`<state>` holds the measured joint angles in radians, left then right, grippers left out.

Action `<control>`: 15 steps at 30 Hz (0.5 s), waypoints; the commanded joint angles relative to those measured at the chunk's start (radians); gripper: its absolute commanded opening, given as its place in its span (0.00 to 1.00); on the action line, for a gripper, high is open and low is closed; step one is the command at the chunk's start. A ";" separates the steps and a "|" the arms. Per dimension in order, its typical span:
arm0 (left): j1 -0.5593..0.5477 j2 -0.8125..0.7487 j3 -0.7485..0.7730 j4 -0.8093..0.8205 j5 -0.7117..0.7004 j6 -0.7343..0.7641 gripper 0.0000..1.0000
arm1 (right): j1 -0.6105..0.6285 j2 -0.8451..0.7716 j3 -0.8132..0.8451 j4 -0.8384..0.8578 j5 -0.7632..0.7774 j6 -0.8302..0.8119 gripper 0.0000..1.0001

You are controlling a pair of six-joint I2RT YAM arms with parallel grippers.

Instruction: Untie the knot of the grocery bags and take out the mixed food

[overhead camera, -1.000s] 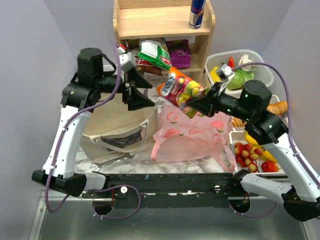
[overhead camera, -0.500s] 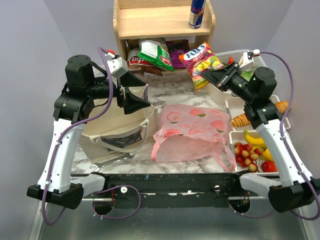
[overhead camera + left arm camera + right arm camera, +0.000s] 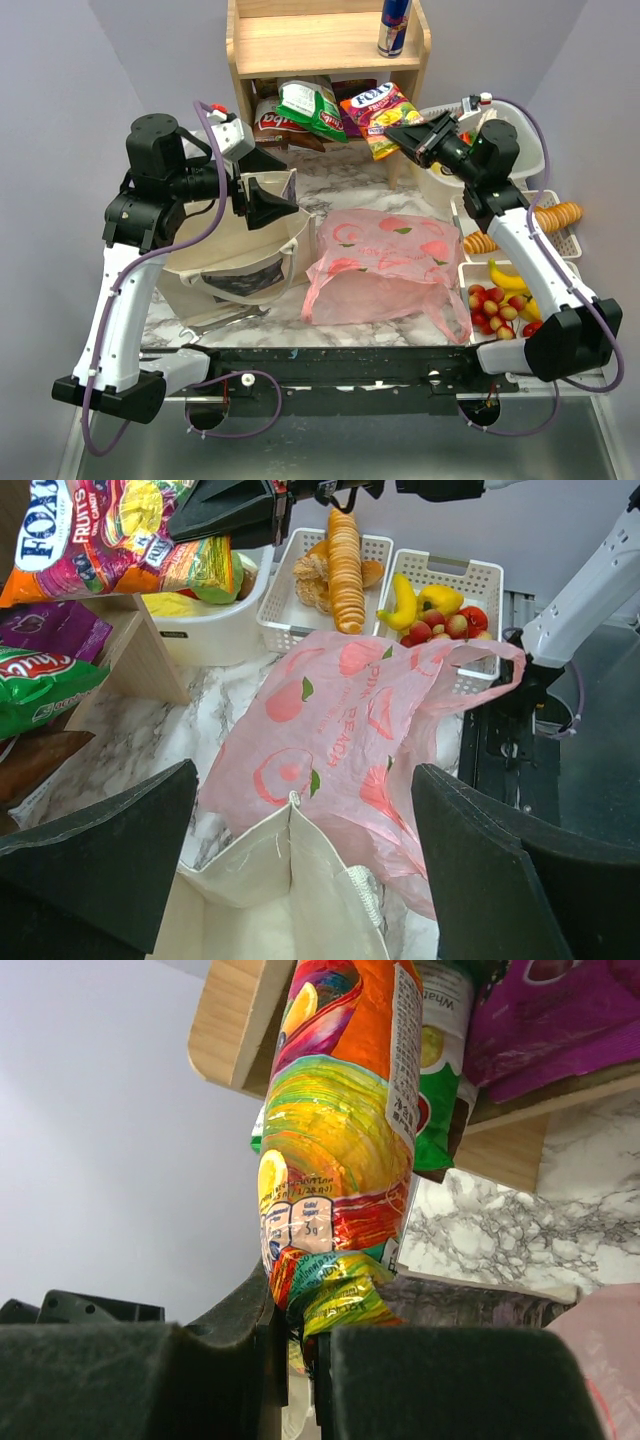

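Note:
The pink grocery bag [image 3: 380, 265] lies slumped on the marble table, its handle loop [image 3: 487, 658] loose; the knot is out of view. The beige tote [image 3: 235, 255] stands to its left. My left gripper [image 3: 270, 195] hangs open over the tote's right rim [image 3: 290, 825], with nothing between its fingers. My right gripper [image 3: 408, 135] is shut on the bottom corner of a colourful Fox's candy bag [image 3: 383, 107] and holds it at the shelf's lower opening. In the right wrist view the candy bag [image 3: 340, 1140] rises from my right gripper [image 3: 310, 1355]. The candy bag [image 3: 110, 530] also shows top left in the left wrist view.
A wooden shelf [image 3: 300, 45] at the back carries a drink can [image 3: 394, 27], a green snack bag [image 3: 310, 105] and a purple bag [image 3: 50, 630]. On the right stand a white tub [image 3: 530, 150] and baskets with bread [image 3: 545, 215], a banana and small red fruit [image 3: 500, 305].
My right arm has carried the candy bag from over the pink bag back to the shelf. My left gripper has drawn back to the left and opened slightly wider.

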<state>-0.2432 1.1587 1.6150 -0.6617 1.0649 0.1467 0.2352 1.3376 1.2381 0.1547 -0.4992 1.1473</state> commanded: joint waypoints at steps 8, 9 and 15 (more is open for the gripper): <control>0.002 0.016 0.029 0.006 -0.016 0.001 0.90 | -0.001 0.112 0.087 0.113 0.200 0.117 0.01; 0.002 0.018 0.031 0.007 -0.017 0.001 0.90 | 0.000 0.124 0.090 0.123 0.215 0.128 0.01; 0.002 0.025 0.036 -0.004 -0.019 0.002 0.90 | 0.013 0.201 0.155 0.123 0.266 0.175 0.01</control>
<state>-0.2432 1.1820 1.6264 -0.6605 1.0588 0.1463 0.2371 1.5059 1.3228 0.1967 -0.3172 1.2655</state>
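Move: The right hand already grips the candy bag by one end. The right end of the shelf's lower compartment lies about 14 cm ahead, 3 cm left and 5 cm below. The purple bag there is roughly 13 cm ahead, 7 cm left and 6 cm below; the green chip bag is some 11 cm ahead, 16 cm left and 5 cm below. From the left hand, that shelf spot is about 29 cm ahead, 20 cm right and 9 cm below. Right hand carries the pinched candy bag about 7 cm forward, towards the lower compartment's right end, turning slightly clockwise. ##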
